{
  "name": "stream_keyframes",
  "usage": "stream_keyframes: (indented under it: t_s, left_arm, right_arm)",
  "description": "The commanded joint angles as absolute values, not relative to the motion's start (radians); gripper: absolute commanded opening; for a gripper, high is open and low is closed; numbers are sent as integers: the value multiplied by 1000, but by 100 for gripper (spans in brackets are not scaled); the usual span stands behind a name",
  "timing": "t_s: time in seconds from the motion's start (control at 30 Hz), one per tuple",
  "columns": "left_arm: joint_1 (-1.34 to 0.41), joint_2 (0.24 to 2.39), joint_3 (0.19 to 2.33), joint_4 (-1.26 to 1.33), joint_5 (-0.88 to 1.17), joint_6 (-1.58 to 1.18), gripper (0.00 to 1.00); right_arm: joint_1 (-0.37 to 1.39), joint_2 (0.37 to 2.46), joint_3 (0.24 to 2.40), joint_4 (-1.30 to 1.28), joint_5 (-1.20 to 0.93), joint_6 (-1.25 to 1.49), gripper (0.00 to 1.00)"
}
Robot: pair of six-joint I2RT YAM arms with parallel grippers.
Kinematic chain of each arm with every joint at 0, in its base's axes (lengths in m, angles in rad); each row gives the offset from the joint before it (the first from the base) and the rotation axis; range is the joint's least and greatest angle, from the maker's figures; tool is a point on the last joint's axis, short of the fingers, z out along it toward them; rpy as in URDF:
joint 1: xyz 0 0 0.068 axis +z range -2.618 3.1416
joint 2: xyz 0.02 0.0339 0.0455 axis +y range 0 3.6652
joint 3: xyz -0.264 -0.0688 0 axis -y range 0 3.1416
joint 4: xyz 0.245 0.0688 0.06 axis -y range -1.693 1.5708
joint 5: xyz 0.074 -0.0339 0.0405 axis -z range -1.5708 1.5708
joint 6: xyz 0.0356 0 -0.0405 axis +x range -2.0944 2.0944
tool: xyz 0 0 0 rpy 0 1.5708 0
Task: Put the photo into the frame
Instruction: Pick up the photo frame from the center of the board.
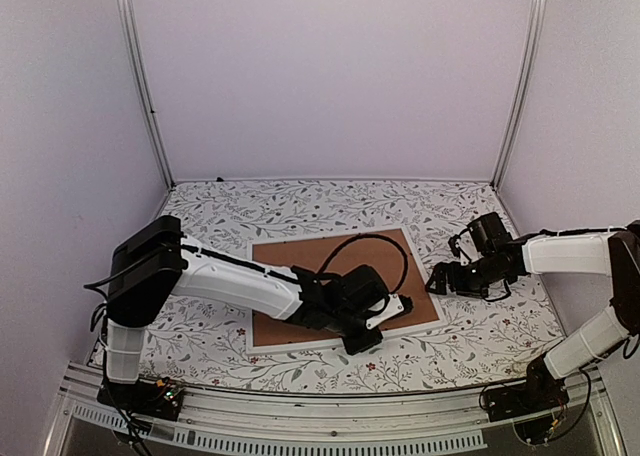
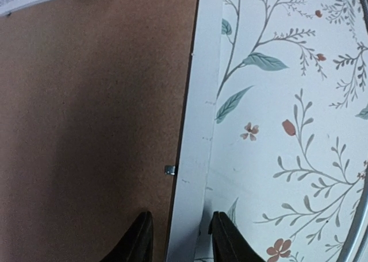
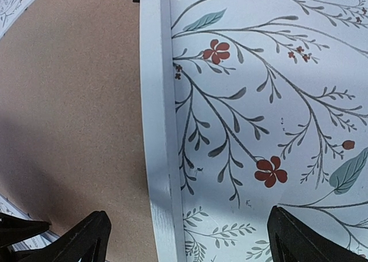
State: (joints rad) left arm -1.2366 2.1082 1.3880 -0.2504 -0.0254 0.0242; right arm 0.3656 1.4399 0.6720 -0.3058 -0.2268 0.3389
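Note:
The frame (image 1: 262, 342) lies face down on the flowered table, its plain brown backing board (image 1: 290, 266) facing up. The photo is hidden from every view. My left gripper (image 1: 362, 344) is at the frame's front right part. In the left wrist view its jaws (image 2: 181, 219) straddle the white frame rail (image 2: 198, 112), narrowly apart, with a gap on the board side. My right gripper (image 1: 440, 279) is at the frame's right edge. It stands wide open (image 3: 188, 216) over the rail (image 3: 155, 101), one finger above the board (image 3: 75, 101) and the other above the tablecloth.
A small metal tab (image 2: 169, 170) sticks out from the rail over the backing board (image 2: 86, 112). The left arm's black cable (image 1: 372, 239) loops above the board. Flowered tablecloth (image 1: 300, 211) surrounds the frame, with walls on three sides.

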Motion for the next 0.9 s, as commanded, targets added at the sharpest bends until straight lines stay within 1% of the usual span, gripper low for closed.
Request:
stream_keyframes:
  t_s: [0.0, 0.27, 0.33, 0.43, 0.6, 0.87]
  left_arm:
    - [-1256, 2155, 1393, -296, -71, 36, 35]
    - [-1258, 2143, 1378, -291, -84, 57, 20]
    - [-1255, 2132, 1381, -285, -65, 67, 13]
    - [-1248, 2115, 1392, -281, -43, 74, 0]
    - [-1233, 2072, 1401, -279, -12, 80, 0]
    - [-1201, 1995, 1398, -266, 32, 81, 0]
  right_arm:
    - [369, 1427, 662, -287, -223, 349, 99]
    - [369, 1392, 646, -307, -256, 351, 99]
    - [369, 1390, 642, -319, -272, 349, 99]
    - [369, 1390, 632, -315, -304, 366, 99]
    - [368, 1388, 605, -286, -372, 407, 99]
    - [363, 1362, 584, -272, -423, 460, 99]
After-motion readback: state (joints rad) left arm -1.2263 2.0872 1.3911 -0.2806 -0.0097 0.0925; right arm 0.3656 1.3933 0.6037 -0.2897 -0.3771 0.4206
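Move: The photo frame's near rail already runs between the left fingers, at the hand point and barely 1 cm below it; the frame's near right corner is about 16 cm to the right and 3 cm ahead. From the right hand, the stretch of right rail it goes for lies some 2 cm left, level ahead and 2 cm lower. The same corner is roughly 9 cm back and 1 cm left of that hand. Keep the left gripper in place over the near rail and close its half-open fingers until they pinch it, then start easing up by under a centimetre. Meanwhile, bring the wide-open right gripper about 3 cm back along the right rail towards the near corner and 1.5 cm left, tilting some 10 degrees so its fingers swing leftward, without closing. ##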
